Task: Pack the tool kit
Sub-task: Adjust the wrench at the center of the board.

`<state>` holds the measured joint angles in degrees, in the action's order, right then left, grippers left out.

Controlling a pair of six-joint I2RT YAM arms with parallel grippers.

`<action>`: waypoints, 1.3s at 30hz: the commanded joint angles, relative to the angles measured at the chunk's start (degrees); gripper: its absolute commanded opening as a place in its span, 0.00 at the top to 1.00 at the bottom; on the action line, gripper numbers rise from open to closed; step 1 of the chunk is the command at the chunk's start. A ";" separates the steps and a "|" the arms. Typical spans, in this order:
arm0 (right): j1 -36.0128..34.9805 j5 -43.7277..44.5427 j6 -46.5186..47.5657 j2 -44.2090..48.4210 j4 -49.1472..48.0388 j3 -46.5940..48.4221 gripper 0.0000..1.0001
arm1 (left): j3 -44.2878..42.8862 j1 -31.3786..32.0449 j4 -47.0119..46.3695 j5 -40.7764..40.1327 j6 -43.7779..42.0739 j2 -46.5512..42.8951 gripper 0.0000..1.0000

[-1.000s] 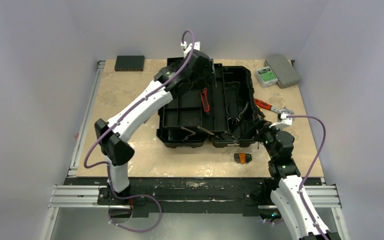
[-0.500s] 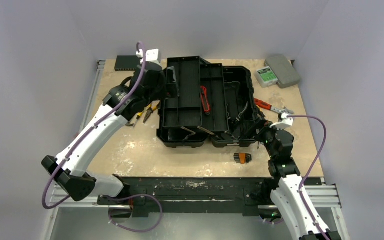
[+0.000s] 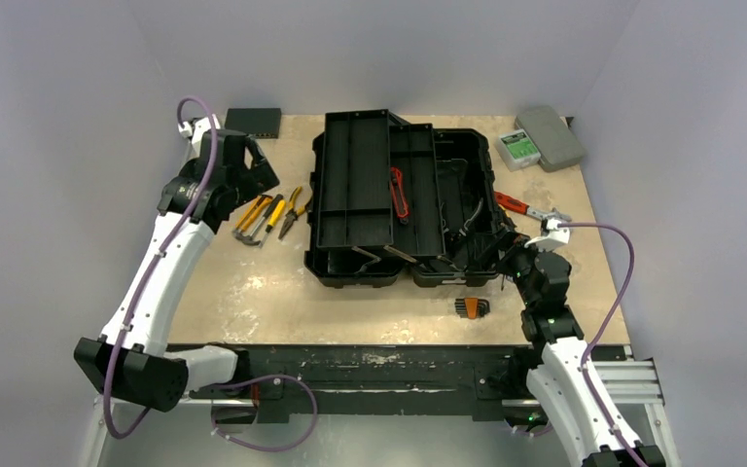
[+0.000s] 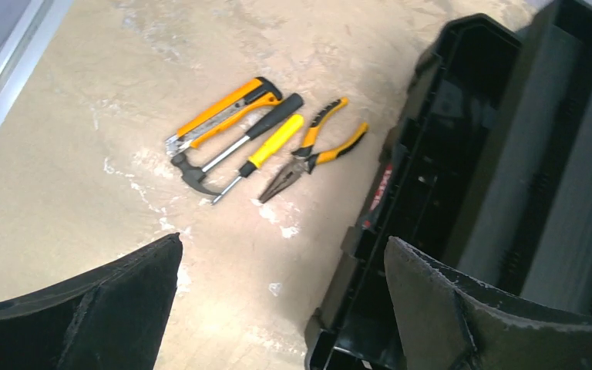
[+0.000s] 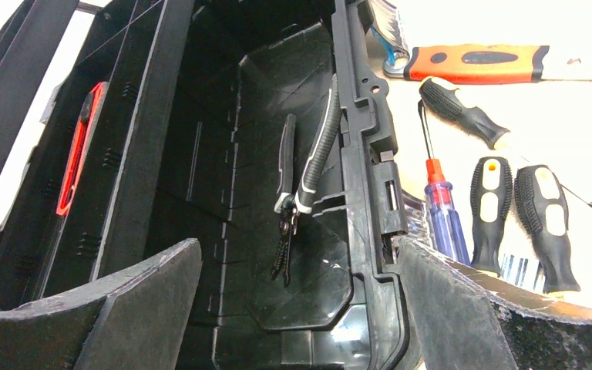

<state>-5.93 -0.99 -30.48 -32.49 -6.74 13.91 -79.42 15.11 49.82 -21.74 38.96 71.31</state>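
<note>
The black toolbox [image 3: 447, 185] lies open mid-table, its tray [image 3: 355, 185] set across the left half with a red utility knife [image 3: 401, 193] in it. To its left lie a yellow knife [image 4: 223, 116], a hammer [image 4: 235, 146], a yellow screwdriver [image 4: 266, 153] and pliers [image 4: 316, 150]. My left gripper [image 3: 251, 175] hovers above them, open and empty [image 4: 283, 243]. My right gripper [image 3: 508, 255] is open at the box's near right corner, its jaws either side of the wall [image 5: 362, 154]. Dark pliers [image 5: 301, 185] lie inside the box.
Screwdrivers [image 5: 489, 212] and an orange-handled tool [image 5: 474, 63] lie right of the box. A small orange-and-black item [image 3: 471, 307] sits near the front edge. A grey case [image 3: 550, 136], a green-labelled clear box and a thin black device [image 3: 252, 122] are at the back.
My left arm has swung from over the toolbox to the left, above the yellow tools, its jaws opening wider. The right arm has stayed put.
</note>
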 commanded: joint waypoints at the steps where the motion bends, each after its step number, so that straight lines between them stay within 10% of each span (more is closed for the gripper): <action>1: 0.20 0.85 -0.63 -1.02 0.93 0.88 0.01 | 1.80 -4.54 -1.47 1.90 1.45 0.87 0.00; 10: 0.14 0.91 -0.55 -0.48 1.54 0.77 0.01 | 2.50 -13.20 -5.80 5.98 5.52 12.04 0.05; 23: 0.18 0.93 -0.80 -1.08 1.08 0.55 0.01 | -4.45 -13.36 -10.19 7.57 -22.01 34.17 0.18; 39: 0.16 0.97 -1.25 -2.15 -0.29 -0.20 0.01 | -13.23 -17.08 -2.80 8.85 -22.89 47.02 0.32</action>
<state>-5.93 -0.95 -30.89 -34.04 -8.34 13.91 -88.95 -0.25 43.94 -13.43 17.37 115.04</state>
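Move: The orange hacksaw lies on the table about 10 cm ahead of the left hand, 6 cm to its left and 25 cm below. Also on the table, the hammer is 8 cm ahead and 3 cm left of that hand, the yellow screwdriver 8 cm straight ahead, and the pliers 9 cm ahead and 5 cm right. From the idle right hand, the hacksaw lies roughly 63 cm left, 15 cm ahead and 13 cm lower. The left hand sinks about 22 cm, forward and left towards the orange hacksaw, tipping down while its fingers partly close. ##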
